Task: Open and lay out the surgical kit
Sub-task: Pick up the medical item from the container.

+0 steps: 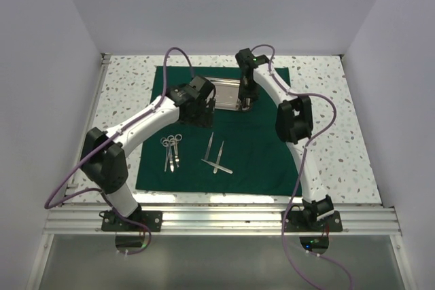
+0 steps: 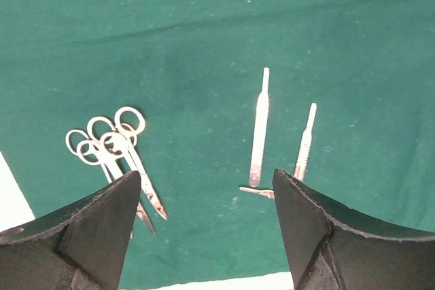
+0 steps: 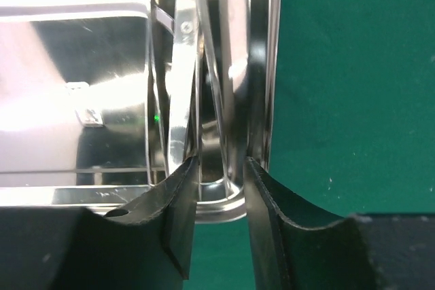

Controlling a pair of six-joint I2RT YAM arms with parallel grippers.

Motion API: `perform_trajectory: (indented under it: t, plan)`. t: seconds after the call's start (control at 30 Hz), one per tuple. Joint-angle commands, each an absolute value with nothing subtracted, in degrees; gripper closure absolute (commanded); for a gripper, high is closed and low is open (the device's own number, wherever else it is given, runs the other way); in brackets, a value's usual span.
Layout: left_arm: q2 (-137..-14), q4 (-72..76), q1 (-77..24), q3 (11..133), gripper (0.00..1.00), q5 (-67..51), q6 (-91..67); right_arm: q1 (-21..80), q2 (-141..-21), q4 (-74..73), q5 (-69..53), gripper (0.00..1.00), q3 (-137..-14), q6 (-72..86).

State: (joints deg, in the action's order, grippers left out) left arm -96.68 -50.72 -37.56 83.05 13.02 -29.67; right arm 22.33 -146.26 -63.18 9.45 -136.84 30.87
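Observation:
The dark green cloth lies spread flat. The shiny steel tray sits at its back middle. My right gripper is down in the tray's right end. In the right wrist view its fingers stand narrowly apart around a slim steel forceps lying along the tray wall. My left gripper is open and empty above the cloth. Scissors lie front left, overlapping. Slim steel handles lie to their right, a third partly hidden by my finger.
The speckled tabletop shows around the cloth. White walls close in the left, right and back. An aluminium rail runs along the near edge by the arm bases.

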Motion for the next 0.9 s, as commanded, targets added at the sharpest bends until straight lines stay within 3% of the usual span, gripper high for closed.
perform_trajectory:
  t: [0.0,0.27,0.33,0.57,0.87]
  plan:
    - [-97.0,-51.2,-35.7,84.5,0.18,12.2,-26.5,22.1,-148.4,-62.9,11.1,0.64,-139.7,31.7]
    - [-97.7,-50.3,-32.9,83.4,0.20,11.2,-25.3,22.1,-150.4,-63.2,12.2,0.86,-137.6,31.7]
    - [-97.7,-49.8,-32.6,83.0,0.20,10.8,-25.5,22.1,-150.0,-62.9,12.4,0.99,-135.3,31.1]
    - [-98.6,-49.1,-31.9,83.1,0.22,10.3,-25.9,22.1,-146.8,-61.5,13.6,1.00,-130.6,29.1]
    - [-99.7,-49.1,-31.9,85.1,0.23,10.5,-26.0,22.0,-137.4,-63.6,13.7,1.00,-138.8,26.3]
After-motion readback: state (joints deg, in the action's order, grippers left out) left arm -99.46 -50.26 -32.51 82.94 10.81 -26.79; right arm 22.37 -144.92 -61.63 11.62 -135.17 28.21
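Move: The medical item in the container, a slim silver piece lying front to back, has its middle about 5 cm ahead of the right hand, some 1 cm left and 2 cm below; its near end lies between the part-open fingers. A flat silver piece lies 5 cm ahead and 2 cm left of the hand, and the container's middle 4 cm ahead and 8 cm left. From the left hand the item is roughly 22 cm ahead, 15 cm right and 12 cm below. The right hand, already down at the near right corner of the container, eases less than 1 cm forward and down while its part-open fingers shut on the near end of the slim silver item, then keeps that pinch and starts up by about 1 cm, slipping slightly right. Meanwhile the left hand, still wide open and empty, shifts about 3 cm left and forward above the cloth, to the scissors' side, then sinks straight down, almost 2 cm in all. ##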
